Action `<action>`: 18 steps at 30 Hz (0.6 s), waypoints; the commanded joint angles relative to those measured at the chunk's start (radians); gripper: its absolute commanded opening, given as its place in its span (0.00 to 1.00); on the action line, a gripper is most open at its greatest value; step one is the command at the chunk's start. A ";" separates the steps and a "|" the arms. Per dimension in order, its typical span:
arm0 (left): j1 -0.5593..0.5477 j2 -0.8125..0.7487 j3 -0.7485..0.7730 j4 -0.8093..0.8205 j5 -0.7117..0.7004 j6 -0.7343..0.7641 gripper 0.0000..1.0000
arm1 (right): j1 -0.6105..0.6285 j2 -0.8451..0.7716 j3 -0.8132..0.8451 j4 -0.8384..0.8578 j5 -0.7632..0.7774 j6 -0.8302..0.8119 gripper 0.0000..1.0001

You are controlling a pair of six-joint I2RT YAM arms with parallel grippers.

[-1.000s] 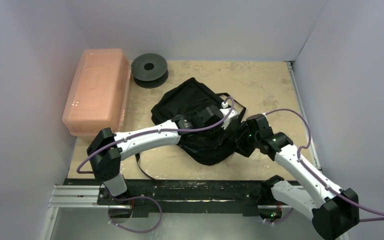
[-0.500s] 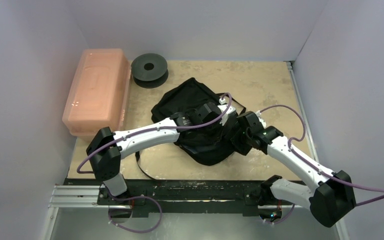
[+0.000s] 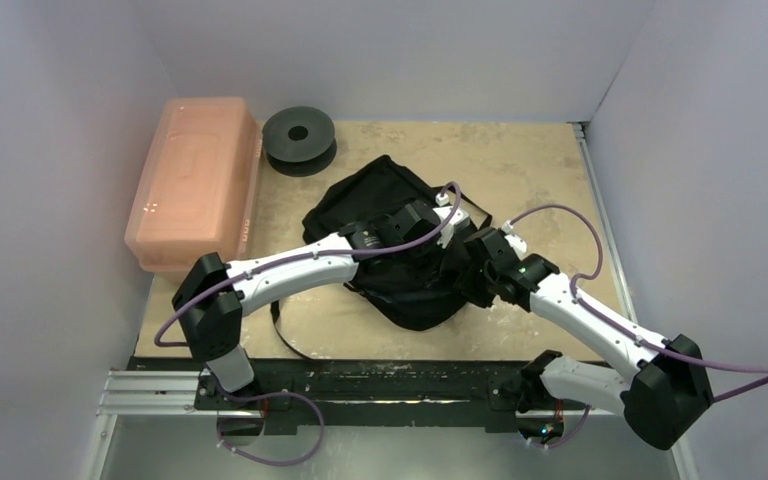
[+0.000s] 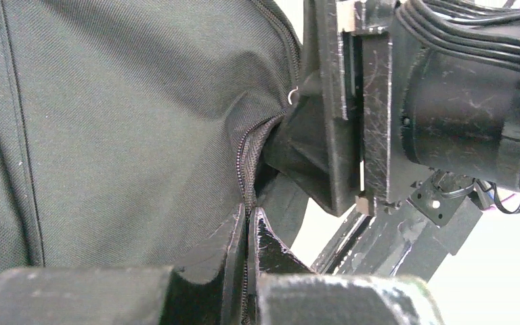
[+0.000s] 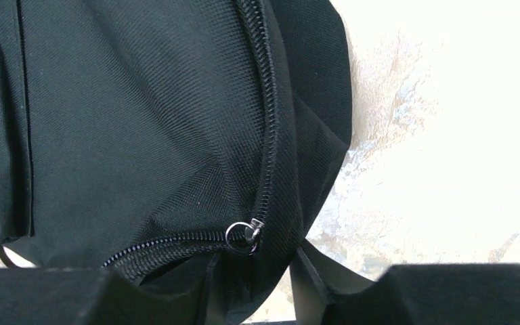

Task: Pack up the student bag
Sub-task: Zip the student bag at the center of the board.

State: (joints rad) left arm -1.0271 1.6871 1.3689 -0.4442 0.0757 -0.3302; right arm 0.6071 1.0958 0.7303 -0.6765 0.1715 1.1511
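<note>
The black student bag (image 3: 375, 215) lies mid-table, its zip partly undone. My left gripper (image 3: 447, 240) reaches over it to its right edge. In the left wrist view that left gripper (image 4: 248, 227) is shut on the zip tape at the opening's lip (image 4: 245, 169), holding it up. My right gripper (image 3: 473, 270) meets the same corner from the right. In the right wrist view the right gripper (image 5: 257, 263) stands open astride the bag's edge just below the zip slider's ring (image 5: 240, 231). One finger (image 5: 211, 288) is inside the opening, the other (image 5: 309, 284) outside, a sliver of table showing beside it.
A pink translucent box (image 3: 195, 180) stands along the left wall with a black spool (image 3: 298, 135) to the right of its far end. A webbing strap (image 3: 285, 335) loops toward the near edge. Grey walls close in on three sides. Bare tabletop (image 3: 535, 170) lies right of the bag.
The right gripper has stayed at the bag's right corner and its jaws have narrowed around the edge. The left gripper, still shut on the zip lip, shifted slightly toward the far wall.
</note>
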 commanded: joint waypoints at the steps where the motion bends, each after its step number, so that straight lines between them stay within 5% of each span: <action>1: 0.019 0.022 0.031 0.027 0.009 0.005 0.00 | 0.005 -0.033 0.004 -0.016 0.041 -0.049 0.31; 4: 0.027 0.055 0.055 -0.002 0.023 0.018 0.00 | 0.004 -0.091 -0.022 -0.014 0.014 -0.061 0.14; 8: 0.038 0.112 0.098 -0.060 0.079 0.031 0.00 | 0.004 -0.185 -0.076 0.040 -0.027 -0.088 0.07; 13: 0.047 0.165 0.123 -0.096 0.217 0.045 0.00 | 0.005 -0.323 -0.197 0.258 -0.086 -0.112 0.06; 18: 0.047 0.214 0.147 -0.165 0.409 0.078 0.00 | 0.005 -0.473 -0.302 0.452 -0.067 -0.118 0.18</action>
State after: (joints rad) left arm -0.9840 1.8622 1.4586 -0.5373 0.2874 -0.3016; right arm 0.6086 0.7235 0.4694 -0.4694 0.1089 1.0546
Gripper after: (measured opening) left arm 0.014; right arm 0.122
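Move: The bag's zip slider sits almost at the half-open right fingertips, about 2 cm ahead and 1 cm below, neither left nor right. From the left hand, which still pinches the open zip edges, it lies some 5 cm to the right, 1 cm ahead and 5 cm below. From the right hand, the bag's main panel centres about 9 cm ahead, 12 cm left and 4 cm down; the shoulder strap loop is roughly 16 cm ahead, 3 cm right and 7 cm down. The bag's edge just behind the zip slider gets pinched as the right fingers close around it; the right hand eases back and slightly up, its fingers tilting outward about 15 degrees. Meanwhile the left hand, keeping its pinch on the zip edges, sinks about 5 cm towards the slider, first slightly forward, then back, tipping its fingers further down. ##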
